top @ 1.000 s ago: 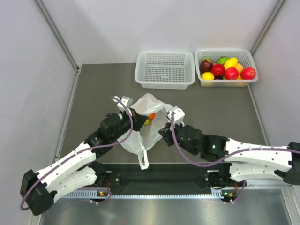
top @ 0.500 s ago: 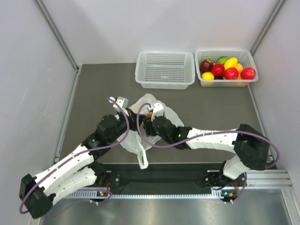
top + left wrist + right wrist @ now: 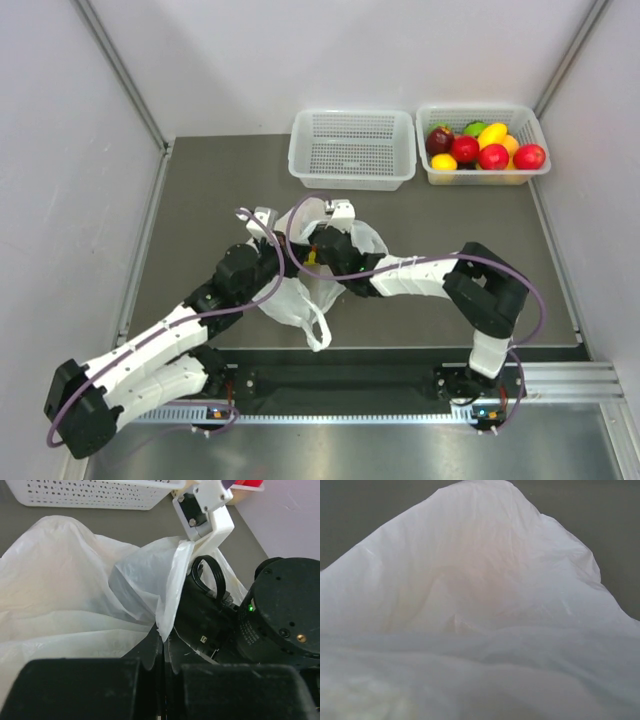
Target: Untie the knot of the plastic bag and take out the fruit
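Observation:
The white plastic bag (image 3: 296,300) lies crumpled at the table's middle, one loop handle (image 3: 318,335) trailing toward the front edge. My left gripper (image 3: 277,248) is at the bag's left rim. In the left wrist view its jaws are shut on a fold of the bag's edge (image 3: 167,612). My right gripper (image 3: 318,240) reaches from the right into the bag's mouth, its fingers hidden by film. In the right wrist view only the bag (image 3: 480,605) shows. The fruit is almost wholly hidden inside; a small yellow patch (image 3: 311,258) shows at the mouth.
An empty white perforated basket (image 3: 352,148) stands at the back. To its right a second basket (image 3: 483,145) holds a heap of red, yellow and green fruit. The right arm's elbow (image 3: 490,290) sticks out right of the bag.
The right arm has swung from the bag's right side across to its mouth and pushed its gripper in. The left gripper has kept its hold on the bag's edge.

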Available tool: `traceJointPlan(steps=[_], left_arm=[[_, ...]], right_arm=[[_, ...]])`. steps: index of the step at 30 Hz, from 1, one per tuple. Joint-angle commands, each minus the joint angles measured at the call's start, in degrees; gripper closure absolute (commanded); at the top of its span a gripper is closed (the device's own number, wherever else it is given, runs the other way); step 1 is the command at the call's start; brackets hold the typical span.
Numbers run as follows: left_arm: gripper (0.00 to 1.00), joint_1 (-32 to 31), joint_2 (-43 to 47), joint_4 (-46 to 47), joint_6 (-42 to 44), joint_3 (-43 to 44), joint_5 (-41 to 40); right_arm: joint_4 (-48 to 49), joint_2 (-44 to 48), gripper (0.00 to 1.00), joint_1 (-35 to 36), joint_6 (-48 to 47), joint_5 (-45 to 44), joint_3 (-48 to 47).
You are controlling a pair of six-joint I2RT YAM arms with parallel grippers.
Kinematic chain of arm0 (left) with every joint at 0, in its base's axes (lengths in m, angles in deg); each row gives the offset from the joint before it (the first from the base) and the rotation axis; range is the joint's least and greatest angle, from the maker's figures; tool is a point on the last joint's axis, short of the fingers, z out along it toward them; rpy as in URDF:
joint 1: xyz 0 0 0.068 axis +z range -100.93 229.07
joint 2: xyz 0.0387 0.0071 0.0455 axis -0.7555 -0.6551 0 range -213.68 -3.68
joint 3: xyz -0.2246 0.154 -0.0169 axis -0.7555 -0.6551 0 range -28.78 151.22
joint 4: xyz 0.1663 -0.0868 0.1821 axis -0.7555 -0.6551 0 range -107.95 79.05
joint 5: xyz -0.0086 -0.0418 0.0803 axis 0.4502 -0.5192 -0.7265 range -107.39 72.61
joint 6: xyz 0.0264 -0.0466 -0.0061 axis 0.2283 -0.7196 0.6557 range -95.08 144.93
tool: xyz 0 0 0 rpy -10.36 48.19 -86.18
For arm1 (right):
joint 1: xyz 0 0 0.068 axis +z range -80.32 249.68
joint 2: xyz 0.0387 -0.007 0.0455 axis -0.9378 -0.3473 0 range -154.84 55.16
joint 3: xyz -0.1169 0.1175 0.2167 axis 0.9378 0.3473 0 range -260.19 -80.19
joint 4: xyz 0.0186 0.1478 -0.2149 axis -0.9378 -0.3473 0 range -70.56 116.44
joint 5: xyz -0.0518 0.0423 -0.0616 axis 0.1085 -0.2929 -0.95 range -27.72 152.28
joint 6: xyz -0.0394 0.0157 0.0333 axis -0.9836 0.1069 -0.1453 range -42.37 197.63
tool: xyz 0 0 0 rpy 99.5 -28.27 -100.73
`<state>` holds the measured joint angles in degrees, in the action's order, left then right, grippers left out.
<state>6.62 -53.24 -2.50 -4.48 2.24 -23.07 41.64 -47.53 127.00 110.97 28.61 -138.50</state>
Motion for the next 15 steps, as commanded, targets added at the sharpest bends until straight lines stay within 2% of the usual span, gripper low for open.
traceJointPlan(steps=[1,4,9,15], left_arm=[[1.0,-0.35,-0.45,5.7,-1.18,-1.58,3.74],[1.0,-0.43,-1.15,6.58,-1.09,-2.46,3.48],[1.0,-0.26,-0.98,6.67,-0.21,-3.95,2.42],[1.0,-0.26,0.78,5.97,0.76,-5.36,-0.04]], right_arm=[[8.0,-1.54,0.0,-0.89,2.95,-2.37,-4.36],[7.3,-4.0,0.0,-2.12,4.36,-1.58,-6.82],[0.54,-8.65,0.0,-3.53,6.82,-2.1,-11.92],[0.7,-11.91,0.02,-4.58,7.97,0.7,-12.62]])
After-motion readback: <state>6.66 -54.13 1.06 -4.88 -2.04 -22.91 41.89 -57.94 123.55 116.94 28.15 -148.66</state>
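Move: The right hand, wide open and already in the bag's mouth, goes for the orange, about 5 cm ahead and 4 cm lower under the film. The bananas lie roughly 5 cm to this hand's left, 2 cm ahead and 5 cm down; the loose bag handle trails some 20 cm behind it and 1 cm left, 5 cm lower. From the left hand, which pinches the rim, the orange is about 10 cm ahead, 7 cm right and 16 cm below. With the plastic still draped about its gripper, the right hand pushes deeper into the bag towards the orange, about 5 cm forward and 2 cm left, first rising slightly, then dipping some 2 cm; its fingers stay wide open. The left hand keeps the rim pinched shut in its fingers and lowers it about 2.5 cm. ##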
